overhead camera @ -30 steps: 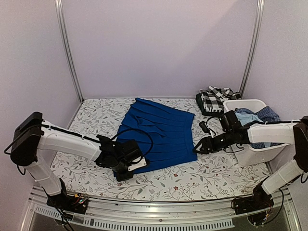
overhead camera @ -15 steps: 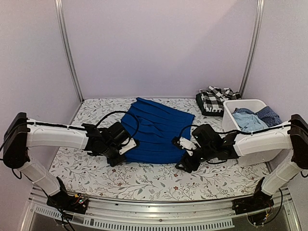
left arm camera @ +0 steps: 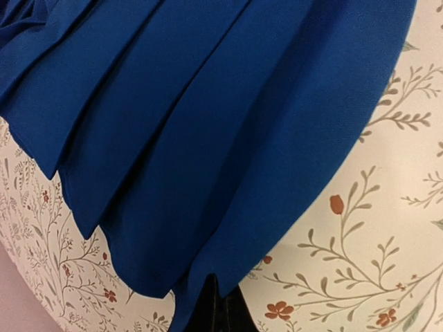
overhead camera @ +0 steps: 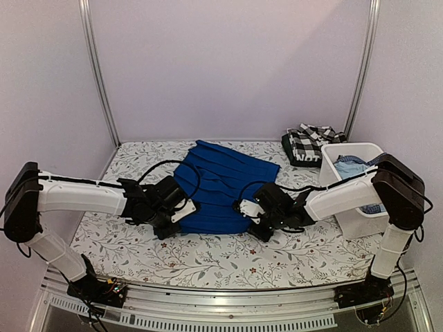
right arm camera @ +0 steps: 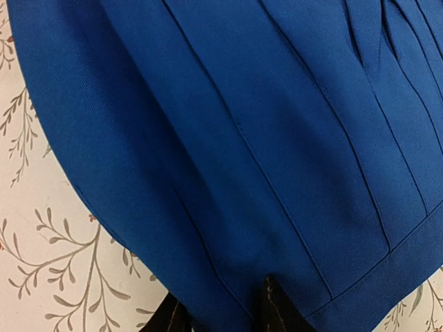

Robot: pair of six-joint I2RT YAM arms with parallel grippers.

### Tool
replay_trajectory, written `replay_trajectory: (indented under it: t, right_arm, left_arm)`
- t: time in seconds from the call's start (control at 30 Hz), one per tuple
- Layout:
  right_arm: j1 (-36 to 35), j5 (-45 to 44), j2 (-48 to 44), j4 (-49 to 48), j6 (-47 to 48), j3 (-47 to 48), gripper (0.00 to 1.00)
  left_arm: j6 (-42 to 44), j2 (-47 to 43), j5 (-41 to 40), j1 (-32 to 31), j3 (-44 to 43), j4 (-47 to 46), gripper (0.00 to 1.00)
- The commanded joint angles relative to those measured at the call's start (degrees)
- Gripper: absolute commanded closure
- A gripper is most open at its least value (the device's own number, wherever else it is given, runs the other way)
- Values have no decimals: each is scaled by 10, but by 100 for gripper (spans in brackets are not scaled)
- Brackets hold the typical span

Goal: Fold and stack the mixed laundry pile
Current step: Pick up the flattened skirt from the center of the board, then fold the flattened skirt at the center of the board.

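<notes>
The royal blue garment [overhead camera: 221, 183] of the mixed laundry pile lies spread with its pleats showing on the patterned table cover [overhead camera: 131, 162]. My left gripper [overhead camera: 176, 223] sits at its near-left corner. In the left wrist view that gripper [left arm camera: 216, 308] is shut, with the blue hem [left arm camera: 208, 138] pinched at its tips. My right gripper [overhead camera: 255, 227] is at the near-right corner. Seen from the right wrist, it [right arm camera: 221, 315] stands open. One of its fingertips [right arm camera: 277, 308] lies on the cloth [right arm camera: 242, 138] and the other shows below the hem.
A white tub [overhead camera: 360, 223] stands at the right and holds a pale blue garment [overhead camera: 351, 169] and a dark blue check one [overhead camera: 389, 164]. Behind the tub lies a black-and-white plaid garment [overhead camera: 308, 144]. Metal posts rise at both back corners.
The right arm swung left from beside the tub to the blue garment's near-right corner, its jaws narrowing. The left gripper shifted back and left along the near hem and shut on it.
</notes>
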State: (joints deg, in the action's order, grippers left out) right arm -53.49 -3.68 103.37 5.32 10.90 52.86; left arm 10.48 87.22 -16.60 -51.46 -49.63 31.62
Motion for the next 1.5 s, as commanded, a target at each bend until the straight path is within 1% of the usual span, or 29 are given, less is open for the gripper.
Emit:
replay_trajectory:
  t: [0.0,0.07,0.1,0.13,0.17,0.27,0.3,0.43,0.57,0.67,0.7,0.77,0.9,0.97,1.07,1.2,1.3,1.4,1.47]
  right_arm:
    - [-17,-51,53,67,12,3,77]
    - [-30,-56,46,83,10,15,89]
    - [-35,-44,35,96,4,23,95]
    - [-42,-28,16,109,-3,30,98]
    - [-53,-16,2,116,-11,34,100]
    - [-85,27,-56,135,-29,46,100]
    - [-91,57,-71,139,-38,48,100]
    - [-95,139,-114,132,-66,36,100]
    - [-92,212,-125,124,-79,26,100]
    - [-64,268,-122,120,-82,31,100]
    - [-42,286,-126,119,-87,34,100]
    - [-7,316,-135,110,-94,36,100]
    - [82,383,-151,93,-106,37,99]
    - [120,409,-143,88,-125,38,99]
    - [169,414,-119,88,-132,49,99]
    - [227,393,-78,88,-140,78,99]
    - [253,337,-47,99,-140,96,99]
    - [278,290,-8,100,-138,107,97]
    - [281,251,20,103,-134,122,95]
  left_arm:
    - [3,-23,-41,7,7,-14,100]
    - [-1,-34,-47,7,4,-10,100]
    - [-4,-43,-47,7,2,-5,100]
    - [-9,-53,-47,6,0,1,100]
    - [-14,-65,-48,6,-2,11,100]
    - [-37,-97,-62,3,-10,54,100]
    - [-42,-106,-81,-3,-12,65,100]
    - [-47,-141,-117,-7,-23,77,100]
    - [-4,-169,-155,-5,-28,30,100]
    - [80,-165,-166,7,-29,-50,100]
    - [107,-156,-155,13,-34,-80,100]
    - [150,-129,-129,30,-51,-138,100]
    - [214,-49,-82,70,-121,-204,100]
    - [243,1,-69,89,-159,-237,100]
    - [280,96,-50,110,-229,-282,100]
    - [317,224,-31,123,-336,-337,100]
    - [324,310,-19,127,-420,-353,100]
    - [320,376,-26,129,-464,-384,100]
    - [310,411,-50,130,-482,-404,95]
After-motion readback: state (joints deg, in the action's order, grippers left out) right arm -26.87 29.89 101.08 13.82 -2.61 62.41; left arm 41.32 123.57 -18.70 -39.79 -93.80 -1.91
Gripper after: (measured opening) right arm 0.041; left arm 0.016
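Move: The left hand is already shut on the near left corner of the blue skirt, with the skirt's middle about 19 cm ahead, 20 cm to its right and some 4 cm lower. The right hand's part-open fingers straddle the skirt's near edge; its middle lies about 17 cm ahead and 11 cm to the left, roughly level. From the right hand, the checked stack is some 36 cm ahead and 17 cm right, the laundry basket about 15 cm ahead and 35 cm right. The right fingers shut on the skirt's near edge and draw it back about 10 cm, rising and edging left, then swing it forward some 18 cm and right, topping out and sinking a little at the end as the hand tilts. The left hand keeps its pinch on the corner, first lifting nearly straight up, then sweeping far forward and right over the board towards the far edge, some 25 cm, its fingers tipping outwards by about 35 degrees before it starts to sink. ##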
